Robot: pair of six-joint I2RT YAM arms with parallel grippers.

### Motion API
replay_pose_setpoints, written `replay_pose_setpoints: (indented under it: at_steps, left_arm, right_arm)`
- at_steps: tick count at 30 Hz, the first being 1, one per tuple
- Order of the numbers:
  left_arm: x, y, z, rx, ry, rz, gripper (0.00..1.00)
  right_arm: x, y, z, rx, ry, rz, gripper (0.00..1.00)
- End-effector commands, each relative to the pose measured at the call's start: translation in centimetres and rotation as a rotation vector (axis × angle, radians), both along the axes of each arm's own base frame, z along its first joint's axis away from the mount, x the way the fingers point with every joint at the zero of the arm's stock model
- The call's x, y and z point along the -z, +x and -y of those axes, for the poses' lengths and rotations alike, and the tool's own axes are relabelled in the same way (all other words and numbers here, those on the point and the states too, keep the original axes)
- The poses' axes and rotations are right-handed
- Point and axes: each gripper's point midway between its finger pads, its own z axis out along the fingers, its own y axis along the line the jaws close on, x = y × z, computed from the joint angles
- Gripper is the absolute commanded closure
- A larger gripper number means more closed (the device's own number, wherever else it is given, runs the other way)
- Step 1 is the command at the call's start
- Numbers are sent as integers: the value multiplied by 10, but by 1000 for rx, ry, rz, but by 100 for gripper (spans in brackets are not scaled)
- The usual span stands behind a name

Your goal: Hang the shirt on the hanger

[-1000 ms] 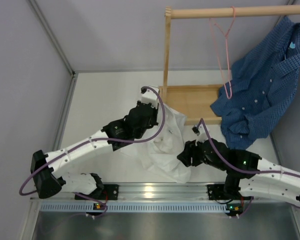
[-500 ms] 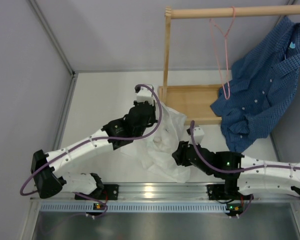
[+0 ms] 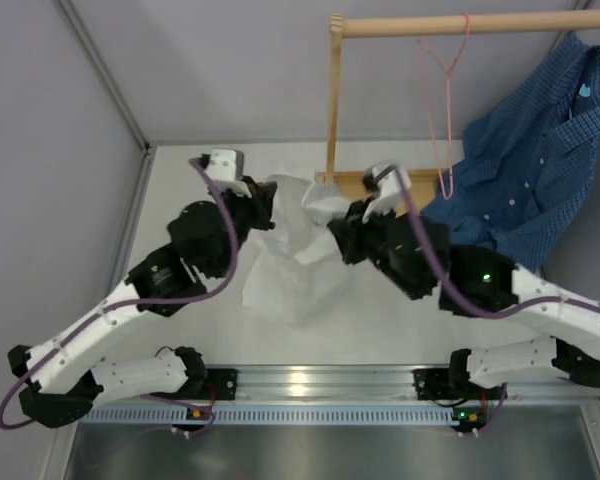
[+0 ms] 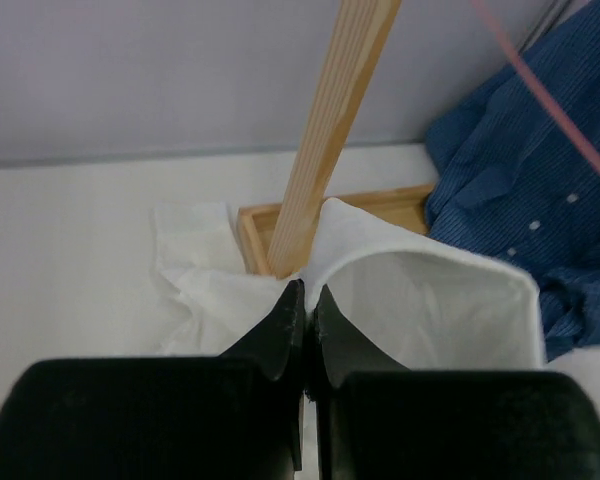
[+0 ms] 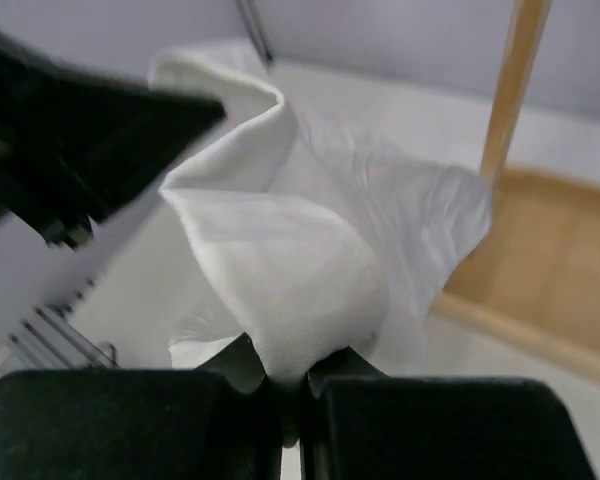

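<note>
The white shirt (image 3: 295, 255) hangs lifted between both arms, its lower part draping toward the table. My left gripper (image 3: 265, 205) is shut on its left upper edge; in the left wrist view the cloth (image 4: 430, 300) is pinched between the closed fingers of that gripper (image 4: 307, 295). My right gripper (image 3: 338, 232) is shut on the right upper edge, where a fold of the shirt (image 5: 290, 270) bulges out of its jaws (image 5: 290, 375). The pink wire hanger (image 3: 445, 100) hangs from the wooden rail (image 3: 460, 24), apart from the shirt, up and to the right.
A blue checked shirt (image 3: 525, 180) hangs at the right end of the rail. The rail's upright post (image 3: 333, 100) and wooden base tray (image 3: 420, 190) stand right behind the white shirt. Grey walls close in on the left and at the back.
My right gripper has closed on the shirt. Both arms have risen and shifted left, lifting the shirt off the table and spreading it between them.
</note>
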Motion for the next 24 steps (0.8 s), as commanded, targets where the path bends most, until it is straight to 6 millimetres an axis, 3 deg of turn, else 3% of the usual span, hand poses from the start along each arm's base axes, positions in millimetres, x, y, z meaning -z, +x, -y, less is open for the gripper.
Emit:
replay_pose_setpoints:
  at_steps: [1,2,3,4,5,6,7,9,10,11,12,13,14,15,16,17,18,19,20,21,22,23,24]
  left_arm:
    - [-148,-37,-44,68,-142,349,100]
    - [-171,-48,-48,109,-158,407,100]
    - [-211,-73,-50,212,-178,518,100]
    - [-227,-85,-48,269,-185,569,100]
    - [-241,-96,-47,318,-191,613,100]
    - [-248,-106,-42,379,-231,620,100]
    - [-245,-115,-21,491,-231,618,100]
    - [-221,-113,8,584,-262,521,100]
    - [-179,-100,30,602,-226,424,100]
    - [-159,-94,41,602,-239,379,100]
    - [-135,-88,50,594,-276,298,100]
    - [-110,-81,57,577,-280,242,100]
    - [-62,-71,69,538,-273,163,100]
    - [-37,-68,75,519,-305,83,100]
    - [-11,-65,81,503,-295,28,100]
    - [35,-56,84,443,-254,-55,100]
    - [67,-56,94,422,-247,-142,100]
    - [93,-53,95,391,-227,-195,100]
    - [118,-47,92,328,-214,-249,100]
    - [163,-45,89,261,-177,-359,100]
    - [185,-44,82,210,-143,-404,100]
    - [200,-42,75,158,-129,-435,100]
    - [221,-39,58,59,-110,-469,100]
  right_arm:
    - [-142,6,35,-16,36,260,100]
    - [-201,0,55,-19,133,313,100]
    - [-208,4,44,-41,56,349,100]
    - [-220,2,44,-54,56,364,100]
    - [-247,-3,63,-59,74,402,100]
    - [-248,0,56,-63,41,411,100]
    - [-250,0,61,-57,35,415,100]
    - [-240,6,83,25,2,397,100]
    - [-234,7,90,49,-7,385,100]
    - [-205,13,89,90,-70,344,100]
    - [-199,8,108,107,-32,321,100]
    - [-185,6,114,115,-36,294,100]
    - [-146,6,106,119,-63,219,100]
    - [-127,0,121,115,-69,184,100]
    - [-106,-2,122,107,-77,148,100]
    - [-53,-6,109,61,-176,84,100]
    - [-32,-12,112,56,-150,32,100]
    - [-9,-12,112,63,-177,-4,100]
    - [38,-12,114,71,-267,-55,100]
    - [54,-13,117,99,-249,-97,100]
    - [68,-9,122,132,-245,-121,100]
    - [99,-11,124,134,-279,-175,100]
    - [109,-11,127,135,-261,-196,100]
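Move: Both hands hold the white shirt in the air. The open table in front of the rack, where it comes down, lies about 12 cm right of the left hand and some 37 below; from the right hand it is about 8 cm ahead, straight in line and 33 below. From the left hand, the rack post stands about 26 cm ahead and 13 right, and the middle of the rack base about 27 ahead and 27 right, down on the table. Keeping their pinch on the white shirt, both hands whip it straight up by some 25-29 cm, the left also pulling back towards its base and both wrists tipping up, then turn over and swing it fast down towards the table in front of the rack. The left drops the farther, ending about 22 cm below its start, shifted right and back with its fingers tipped down, while the right ends roughly 7 cm below its start, 12 cm to the right and rolled left side down. ##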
